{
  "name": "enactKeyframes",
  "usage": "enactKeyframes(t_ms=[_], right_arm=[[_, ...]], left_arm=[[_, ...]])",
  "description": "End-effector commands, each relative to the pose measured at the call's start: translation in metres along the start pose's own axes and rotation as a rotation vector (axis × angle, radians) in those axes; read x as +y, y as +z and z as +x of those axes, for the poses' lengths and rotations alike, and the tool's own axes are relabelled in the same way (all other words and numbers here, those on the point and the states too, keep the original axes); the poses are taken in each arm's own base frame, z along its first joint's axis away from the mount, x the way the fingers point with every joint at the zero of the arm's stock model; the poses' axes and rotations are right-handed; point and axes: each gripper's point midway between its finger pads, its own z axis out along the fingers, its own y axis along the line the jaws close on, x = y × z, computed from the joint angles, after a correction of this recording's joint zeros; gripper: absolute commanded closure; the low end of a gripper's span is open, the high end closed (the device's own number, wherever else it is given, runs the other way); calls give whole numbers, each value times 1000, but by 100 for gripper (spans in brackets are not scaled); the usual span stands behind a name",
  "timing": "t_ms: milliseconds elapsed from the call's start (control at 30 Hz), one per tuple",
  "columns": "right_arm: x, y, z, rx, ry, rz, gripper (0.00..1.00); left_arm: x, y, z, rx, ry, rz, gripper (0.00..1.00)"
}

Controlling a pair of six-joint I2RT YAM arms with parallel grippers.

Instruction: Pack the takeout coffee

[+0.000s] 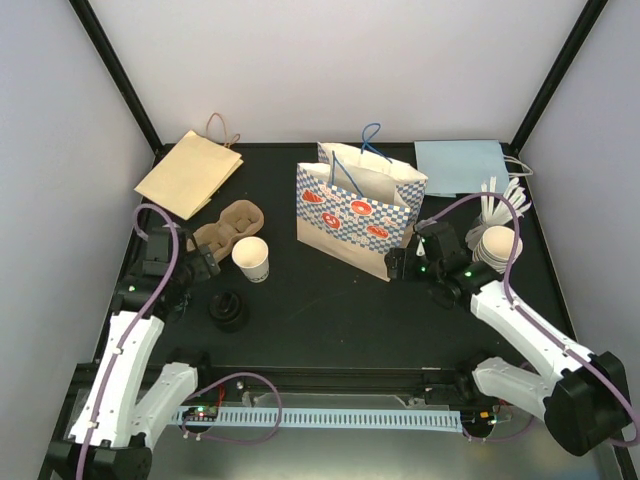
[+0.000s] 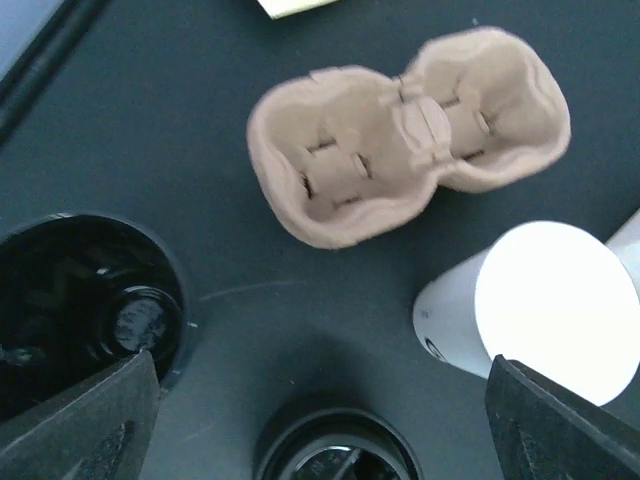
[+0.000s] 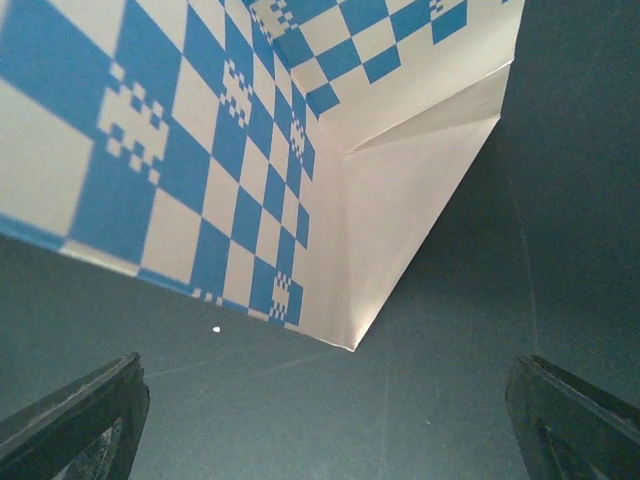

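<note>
A white paper cup [image 1: 251, 259] stands upright on the black table, beside a brown pulp cup carrier [image 1: 228, 228] that holds nothing. In the left wrist view the carrier [image 2: 400, 130] lies ahead and the cup [image 2: 540, 310] is at the right. A deep black container [image 2: 80, 300] is at the left and a dark round lid [image 2: 340, 450] shows at the bottom edge. My left gripper [image 2: 320, 440] is open above the table with nothing between its fingers [image 2: 90, 420]. A lid [image 1: 228, 310] lies near it [image 1: 198, 264]. My right gripper [image 1: 398, 265] is open, facing the bottom corner of the blue-checked bag [image 3: 250, 150].
The checked bag [image 1: 358, 210] stands upright mid-table. A flat brown paper bag [image 1: 190, 172] lies at the back left and a flat blue bag [image 1: 462, 163] at the back right. Stacked white cups [image 1: 497, 245] and white cutlery [image 1: 503, 198] sit at the right edge.
</note>
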Motion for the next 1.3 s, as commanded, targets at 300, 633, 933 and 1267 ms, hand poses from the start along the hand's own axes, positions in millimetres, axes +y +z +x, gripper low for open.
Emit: enactKeyframes(t_ms=[300, 633, 933, 1267], right_arm=[[6, 21, 13, -106, -8, -132, 0], [2, 21, 16, -131, -14, -133, 0], [4, 22, 17, -124, -15, -140, 0], [4, 25, 18, -109, -13, -138, 0]], left_arm=[[35, -16, -25, -26, -53, -124, 17], [44, 7, -24, 50, -86, -165, 41], [51, 25, -11, 126, -121, -213, 63], [55, 40, -6, 164, -120, -209, 62]])
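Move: The black cup stands about 9 cm left of the left hand, level with it fore and aft, its middle some 12 cm below. The black jar sits 4 cm back and 3 cm right of that hand, the white cup 6 cm ahead and 9 cm right, and the cup carrier 12 cm ahead and 2 cm right. From the right hand, the bag's middle is about 8 cm ahead and 9 cm left, at nearly hand height. Towards the near, right-hand side of the black cup's rim, the left hand swings about 5 cm left, rising slightly before sinking to end 4 cm lower; it tips and turns counter-clockwise about 10 degrees each, fingers narrowing from nearly wide to under half, not yet touching. The right hand, wide open, drops about 5 cm by the bag's near right corner, then comes back up about 1 cm. ##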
